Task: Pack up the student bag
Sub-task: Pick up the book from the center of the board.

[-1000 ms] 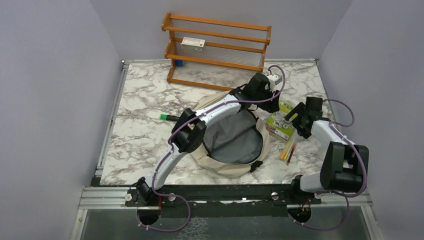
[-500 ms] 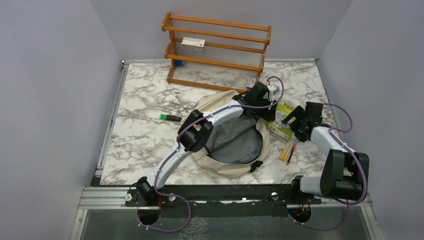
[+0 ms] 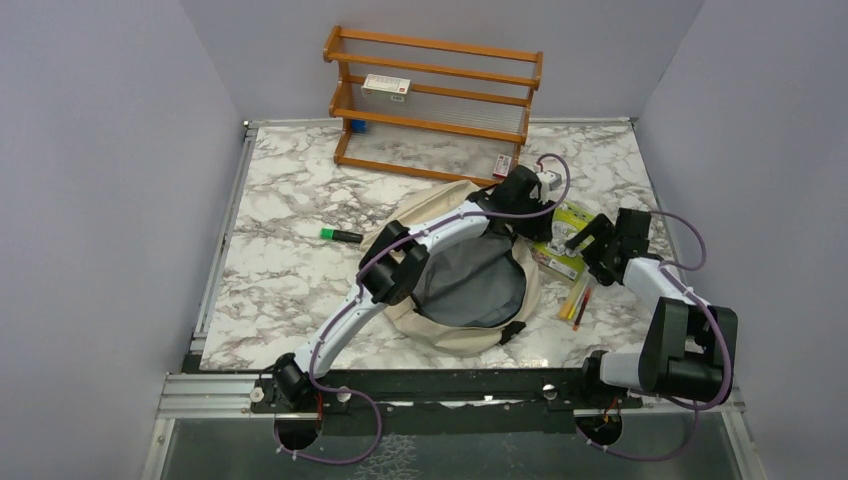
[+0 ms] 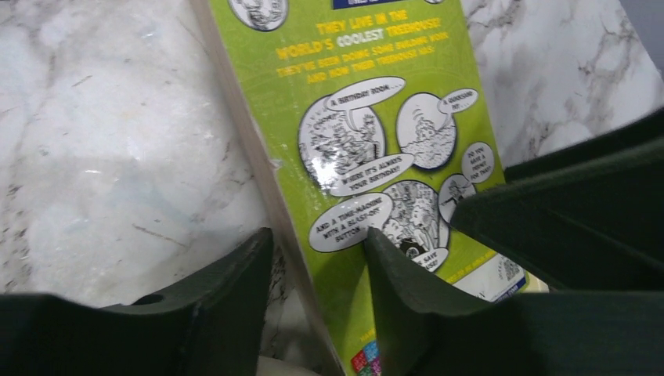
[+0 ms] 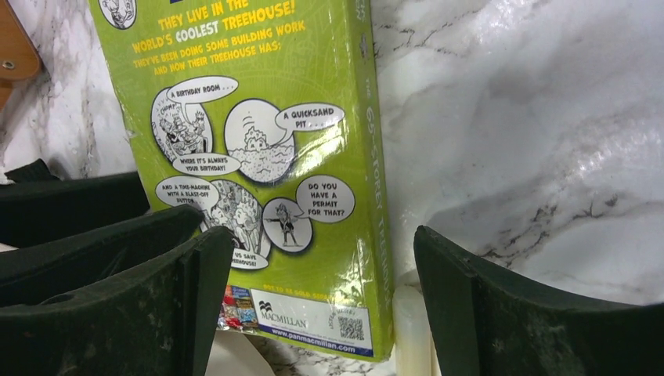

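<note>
The student bag (image 3: 447, 334) lies open in the middle of the table, beige with its grey lining showing. A green paperback book (image 3: 572, 213) lies flat just right of it. My left gripper (image 3: 537, 226) reaches over the bag. In the left wrist view it (image 4: 317, 243) is open and straddles the book's (image 4: 368, 117) page edge, one finger (image 4: 403, 298) on the cover, the other on the marble. My right gripper (image 3: 583, 241) is wide open around the book's (image 5: 258, 117) spine corner (image 5: 322, 235), clamping nothing.
Coloured pens (image 3: 577, 298) lie right of the bag, and a white stick (image 5: 411, 329) lies by the spine. A green marker (image 3: 341, 235) sits left of the bag. The wooden rack (image 3: 435, 100) stands at the back, a small box (image 3: 503, 165) by its foot.
My left arm has come down and forward over the bag onto the book's edge. The right gripper has shifted slightly along the book, still wide open.
</note>
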You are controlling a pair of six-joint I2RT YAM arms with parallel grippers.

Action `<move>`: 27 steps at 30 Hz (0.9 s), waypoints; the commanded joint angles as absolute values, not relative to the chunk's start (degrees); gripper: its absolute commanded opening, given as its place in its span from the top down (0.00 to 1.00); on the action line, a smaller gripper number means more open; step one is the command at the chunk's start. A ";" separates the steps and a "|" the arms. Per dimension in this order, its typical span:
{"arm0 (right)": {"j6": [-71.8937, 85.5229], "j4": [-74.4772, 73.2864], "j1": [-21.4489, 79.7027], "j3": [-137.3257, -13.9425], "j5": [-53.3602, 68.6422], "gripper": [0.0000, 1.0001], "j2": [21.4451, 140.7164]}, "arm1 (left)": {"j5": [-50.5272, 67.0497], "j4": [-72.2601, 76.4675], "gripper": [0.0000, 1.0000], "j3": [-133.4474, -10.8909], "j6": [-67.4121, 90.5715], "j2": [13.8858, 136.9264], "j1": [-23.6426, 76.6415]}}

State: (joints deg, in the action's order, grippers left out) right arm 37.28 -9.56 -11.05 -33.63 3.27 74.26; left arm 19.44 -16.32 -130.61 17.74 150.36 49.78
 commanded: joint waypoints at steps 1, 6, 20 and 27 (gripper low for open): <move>35.45 -4.29 -13.68 -33.19 8.96 0.11 77.23 | 22.03 -18.37 0.59 -129.55 17.94 153.50 50.30; 34.28 -2.24 -16.17 -33.58 11.92 0.11 79.79 | 23.95 -18.22 0.86 -127.97 19.25 154.24 49.57; 35.18 -0.68 -17.74 -35.48 15.60 0.09 85.32 | 24.89 -12.58 1.00 -115.75 23.63 152.30 45.12; 34.81 1.85 -18.32 -34.91 20.04 0.09 87.37 | 23.91 -13.00 1.00 -114.20 24.19 152.79 44.10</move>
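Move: The book lies flat with its middle about 7 cm to the left hand's right, level with it in reach and some 2 cm below; its page-side edge is already between the left fingertips. From the right hand, the book's middle is about 6 cm ahead, 5 cm left and 3 cm lower, with the pens 10 cm back and 4 cm left. The open bag sits some 19 cm left and 9 cm back of the left hand. The book's page-side edge, in its nearer half, is where the left fingers close from half open to nearly shut, seeming to pinch a thin part of it; that hand then barely shifts while its fingertips tilt up some 10 degrees. Along the spine side, the wide-open right hand slides forward about 4 cm, edging slightly right at first, its fingers spanning over the book and tipping a little outward. ##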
